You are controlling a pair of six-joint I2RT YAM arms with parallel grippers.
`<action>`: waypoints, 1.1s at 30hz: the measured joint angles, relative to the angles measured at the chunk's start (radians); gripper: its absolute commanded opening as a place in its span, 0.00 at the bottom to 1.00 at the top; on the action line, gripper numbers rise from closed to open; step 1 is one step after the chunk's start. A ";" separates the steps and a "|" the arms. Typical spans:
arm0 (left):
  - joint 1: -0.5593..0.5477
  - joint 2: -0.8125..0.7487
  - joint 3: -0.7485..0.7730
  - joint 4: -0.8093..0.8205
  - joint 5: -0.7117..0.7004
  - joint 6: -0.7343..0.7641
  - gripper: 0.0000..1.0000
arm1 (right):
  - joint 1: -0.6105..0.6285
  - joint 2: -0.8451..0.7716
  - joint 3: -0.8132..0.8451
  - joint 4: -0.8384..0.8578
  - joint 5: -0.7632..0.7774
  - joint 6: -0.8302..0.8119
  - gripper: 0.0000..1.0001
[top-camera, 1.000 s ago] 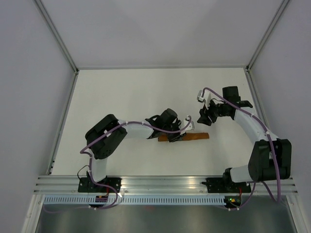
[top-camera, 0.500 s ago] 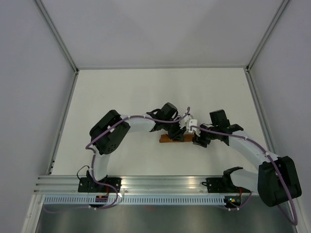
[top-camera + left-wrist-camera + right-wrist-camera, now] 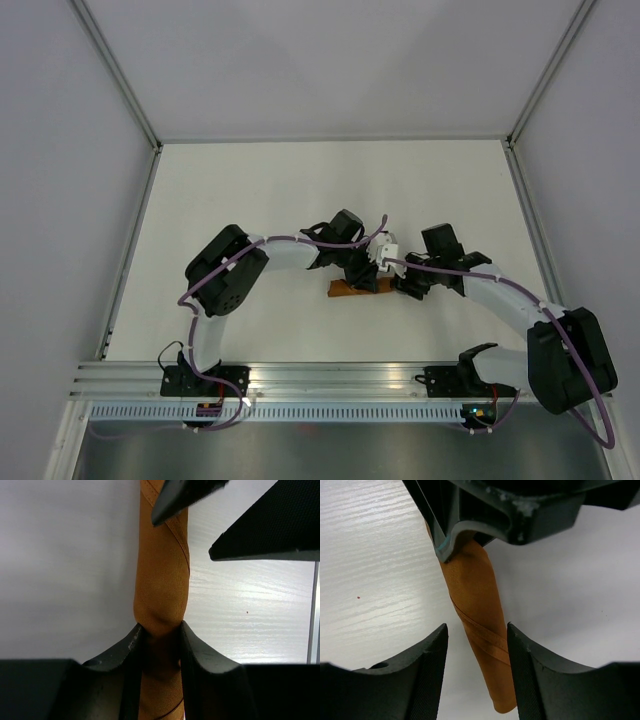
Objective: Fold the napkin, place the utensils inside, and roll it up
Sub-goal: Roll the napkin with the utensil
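Observation:
The napkin (image 3: 161,580) is a tight rust-orange roll lying on the white table (image 3: 250,200); a short bare stretch of the napkin (image 3: 343,289) shows in the top view. My left gripper (image 3: 159,630) is shut on the roll, both fingers pressing its sides. My right gripper (image 3: 477,635) stands open astride the roll's other end (image 3: 502,702), with a gap on its left side and its right finger close to the cloth. In the top view the left gripper (image 3: 365,275) and the right gripper (image 3: 405,285) nearly meet over the roll. The utensils are hidden.
The right gripper's dark fingers (image 3: 270,530) fill the top of the left wrist view, and the left gripper's body (image 3: 510,510) hangs just above the roll in the right wrist view. Grey walls (image 3: 80,150) enclose the table; an aluminium rail (image 3: 330,375) runs along the near edge.
My right arm has swung from the back right down and leftward to the roll's right end, its fingers now straddling it. My left gripper stays shut on the roll, shifted slightly.

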 measured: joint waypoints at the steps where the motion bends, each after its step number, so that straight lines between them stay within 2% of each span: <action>1: 0.001 0.000 0.000 0.000 0.001 -0.002 0.10 | -0.003 -0.003 0.007 -0.012 0.005 0.011 0.56; 4: 0.006 0.006 0.004 -0.001 0.010 -0.022 0.10 | -0.033 -0.007 0.041 -0.053 -0.006 0.028 0.52; 8: 0.008 0.009 0.005 0.000 0.019 -0.030 0.11 | -0.138 0.007 0.146 -0.145 -0.049 0.036 0.47; 11: 0.009 0.011 0.006 0.000 0.023 -0.042 0.11 | -0.195 0.005 0.184 -0.193 -0.060 0.028 0.37; 13: 0.009 0.011 0.006 0.002 0.023 -0.054 0.11 | -0.204 0.004 0.181 -0.234 -0.063 0.024 0.26; 14: 0.009 0.011 0.006 0.002 0.023 -0.060 0.11 | -0.205 0.004 0.179 -0.256 -0.064 0.024 0.17; 19: 0.009 0.013 0.006 0.009 0.021 -0.092 0.11 | -0.217 0.006 0.157 -0.349 -0.068 0.022 0.03; 26: 0.009 0.013 0.005 0.015 0.004 -0.138 0.13 | -0.228 0.110 0.155 -0.424 -0.071 0.018 0.01; 33: 0.009 0.013 0.000 0.032 -0.006 -0.193 0.15 | -0.229 0.221 0.155 -0.419 -0.069 0.036 0.00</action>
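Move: The right hand's open fingers are over the right part of the napkin roll. Its middle lies about 8 cm to that hand's left, 1 cm nearer the base and 3 cm lower, and its free end some 4 cm to the right and 1 cm farther out. The left gripper is about 9 cm left of the right hand, already pinching the roll near its middle, which is practically at the left hand's fingertips. Up, forward and to the right at first, some 4 cm each way, the right hand leaves the roll, then sweeps back about 7 cm and down 6 to the near side of the free end. Its fingers shut empty and swing some 30 degrees towards the base. The left hand keeps its pinch and stays in place, slowly turning the roll counter-clockwise. ##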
